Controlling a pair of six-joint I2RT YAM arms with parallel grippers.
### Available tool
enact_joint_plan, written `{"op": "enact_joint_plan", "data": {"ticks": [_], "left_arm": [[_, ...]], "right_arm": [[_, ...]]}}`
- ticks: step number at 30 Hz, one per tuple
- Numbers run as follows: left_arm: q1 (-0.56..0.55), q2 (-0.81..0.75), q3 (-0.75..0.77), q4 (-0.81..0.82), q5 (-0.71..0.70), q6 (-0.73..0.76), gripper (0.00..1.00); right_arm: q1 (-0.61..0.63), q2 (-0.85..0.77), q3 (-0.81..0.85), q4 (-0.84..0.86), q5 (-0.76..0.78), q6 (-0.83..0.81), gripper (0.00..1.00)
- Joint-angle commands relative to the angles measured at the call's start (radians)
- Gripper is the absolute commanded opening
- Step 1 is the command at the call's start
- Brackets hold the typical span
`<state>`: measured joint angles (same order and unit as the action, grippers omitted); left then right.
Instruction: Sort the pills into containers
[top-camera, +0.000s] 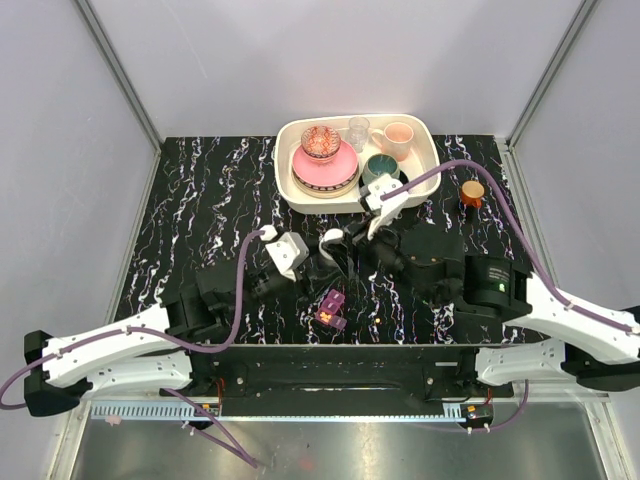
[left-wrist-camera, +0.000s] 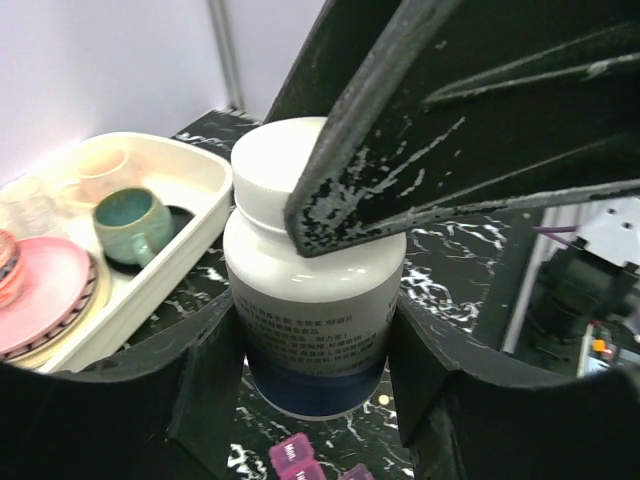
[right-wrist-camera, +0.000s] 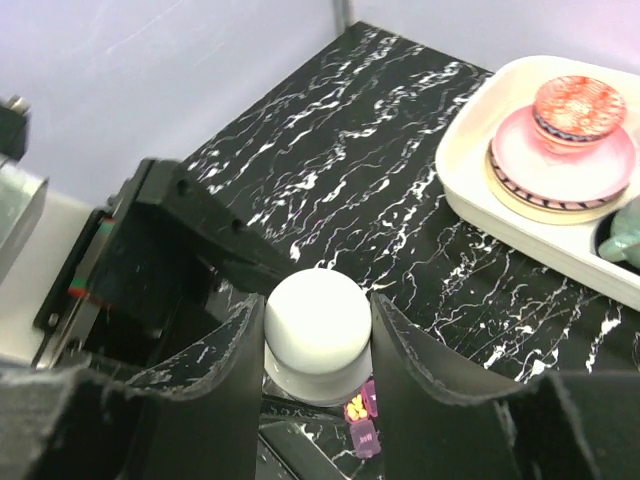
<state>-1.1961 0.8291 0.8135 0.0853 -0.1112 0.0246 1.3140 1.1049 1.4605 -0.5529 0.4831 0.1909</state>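
A white pill bottle (left-wrist-camera: 315, 300) stands upright just above the black marble table, and my left gripper (left-wrist-camera: 315, 355) is shut on its body from both sides. My right gripper (right-wrist-camera: 318, 335) is shut on the bottle's white cap (right-wrist-camera: 318, 325) from above; one of its fingers (left-wrist-camera: 450, 130) crosses the cap in the left wrist view. Below the bottle lies the magenta pill box (top-camera: 331, 310), only one of its containers open, and yellowish-orange pills (right-wrist-camera: 355, 407) lie in one compartment. One loose pill (left-wrist-camera: 384, 399) lies on the table beside the bottle's base.
A cream tray (top-camera: 290, 190) of crockery with a pink plate, a patterned bowl, a teal cup (top-camera: 380, 168) and a mug stands at the back. A small brown jar with an orange lid (top-camera: 472, 192) stands to the tray's right.
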Motion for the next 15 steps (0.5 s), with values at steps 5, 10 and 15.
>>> {"op": "enact_joint_plan", "data": {"ticks": [5,10,15], "left_arm": [[-0.011,0.013,0.098,0.059,-0.147,0.060,0.00],[-0.011,-0.022,0.047,0.070,-0.070,0.015,0.00],[-0.010,-0.077,0.001,0.083,0.070,-0.020,0.00]], "right_arm": [[-0.006,0.030,0.061,0.048,0.215,0.130,0.54],[-0.006,-0.100,-0.052,0.226,0.045,0.028,0.75],[-0.004,-0.218,-0.101,0.249,-0.043,-0.019,0.79]]}}
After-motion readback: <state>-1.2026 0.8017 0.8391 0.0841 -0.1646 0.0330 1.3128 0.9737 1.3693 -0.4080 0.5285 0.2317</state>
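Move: The pill bottle stands upright between the two hands: the left fingers hold its body, its middle about 1 cm above that hand point. The right fingers are shut on its cap, the bottle's middle some 4 cm below and 1 cm to the left. From the left hand the pink pill box lies on the table, roughly 33 cm down, 2 cm ahead and 1 cm to the right; loose pills lie about 12 cm to the right, level fore and aft, at the same depth. The left hand keeps its grip on the pill bottle while both hands finish a forward swing of about 2 cm and turn back, the left rising some 2 cm. The right fingers open off the cap as that swing ends, and the right hand then draws back, up about 3 cm and to the right nearly 3 cm, rolling some 10 degrees left side up, away from the bottle. ##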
